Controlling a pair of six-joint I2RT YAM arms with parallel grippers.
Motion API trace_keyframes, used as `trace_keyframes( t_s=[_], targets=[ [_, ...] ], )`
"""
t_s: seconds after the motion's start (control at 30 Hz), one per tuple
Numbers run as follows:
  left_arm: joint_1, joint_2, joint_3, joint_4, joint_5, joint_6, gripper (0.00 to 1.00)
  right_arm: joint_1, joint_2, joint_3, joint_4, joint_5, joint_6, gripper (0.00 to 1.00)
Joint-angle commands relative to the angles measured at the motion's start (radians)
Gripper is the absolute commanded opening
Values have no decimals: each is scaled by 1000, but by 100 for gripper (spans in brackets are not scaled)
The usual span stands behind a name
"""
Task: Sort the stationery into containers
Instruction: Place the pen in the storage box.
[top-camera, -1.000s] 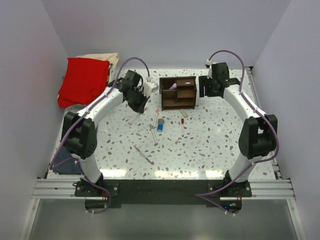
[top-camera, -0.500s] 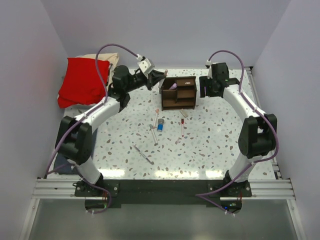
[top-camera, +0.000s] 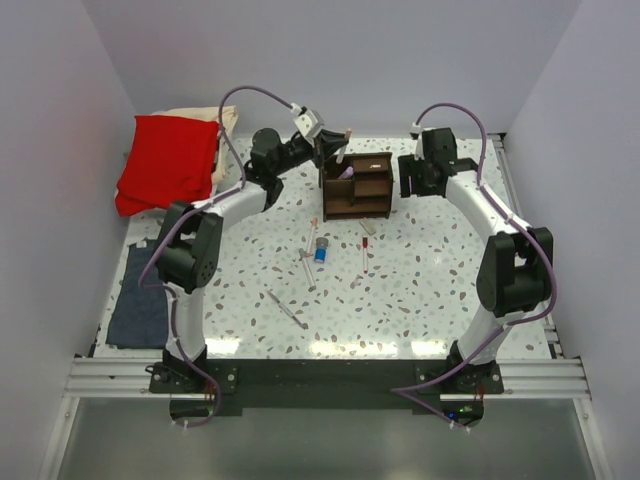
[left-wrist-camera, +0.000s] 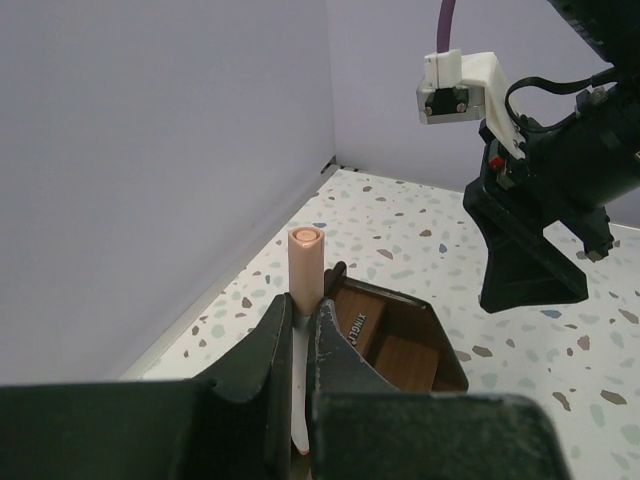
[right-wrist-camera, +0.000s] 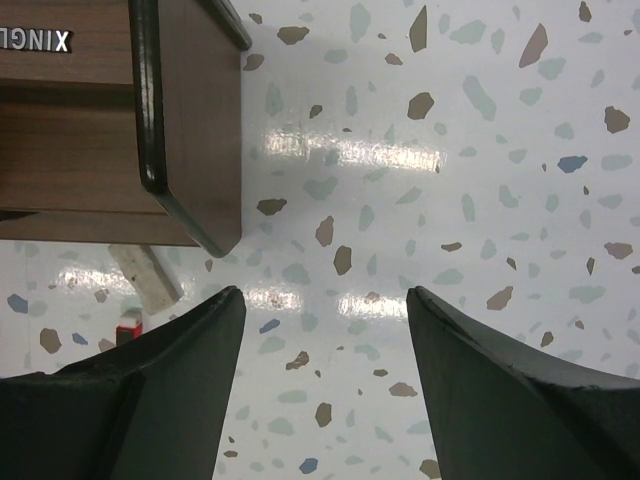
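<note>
My left gripper is shut on a white pen with a pink cap, held upright just over the left rear edge of the dark brown wooden organizer. A pink pen stands in one of its compartments. My right gripper hangs open beside the organizer's right side, nothing between its fingers. In front of the organizer, loose on the table, lie a thin pen, a blue-and-white cylinder, a white pen, a silvery pen, a red-tipped pen and a small beige block.
A red cloth lies on a beige one at the back left corner. A folded blue-grey cloth sits at the table's left edge. Pale grey walls close in the back and both sides. The right arm's gripper body hangs just beyond the organizer.
My left arm has risen and swung right, from the table left of the organizer to its left rear edge, carrying the pen. The right arm has not moved.
</note>
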Motion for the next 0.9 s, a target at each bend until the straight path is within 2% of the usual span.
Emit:
trace_keyframes(
  t_s=[0.0, 0.13, 0.2, 0.43, 0.57, 0.67, 0.77, 0.8, 0.87],
  targets=[
    [-14, 22, 33, 60, -35, -8, 6, -2, -43, -5, 30, 26, -19, 70],
    [-14, 16, 13, 27, -59, -5, 18, -4, -35, -2, 33, 28, -16, 70],
    [-12, 13, 10, 20, -58, 5, 19, -4, -25, 6, 33, 25, -15, 70],
    [-3, -7, 16, -17, -62, 26, 33, -2, 15, 50, 27, 17, -12, 70],
    [3, -15, 10, -32, -41, 49, 36, -2, 35, 67, 28, 11, -10, 70],
    [19, -74, -13, -49, -26, 48, 41, -2, 37, 70, 27, 14, -12, 70],
    [34, -215, -69, -201, -44, 86, 44, -5, 21, 56, 31, 16, -13, 70],
    [36, -254, -98, -356, -79, 116, 45, -4, 18, 43, 31, 13, -12, 70],
    [34, -352, -119, -538, -125, 153, 47, -5, 6, 33, 31, 10, 0, 70]
  ],
)
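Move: My left hand still grips the pen, held upright over the open left end of the storage box. The box's middle lies about 5 cm to the right, 3 cm back and some 17 cm below that hand. The pink tube standing in the box is roughly 3 cm back, 2 cm right and 11 cm down. From my empty right hand the box's middle is about 15 cm left, 4 cm ahead and 6 cm below. I ease the pen down some 2 cm into the left compartment of the storage box with my left hand. As it sinks, the fingers open steadily from nearly shut to almost half wide and let go of the pen. Then the hand draws off about 3 cm to the left and a little back, its wrist tilting some 10 degrees. ##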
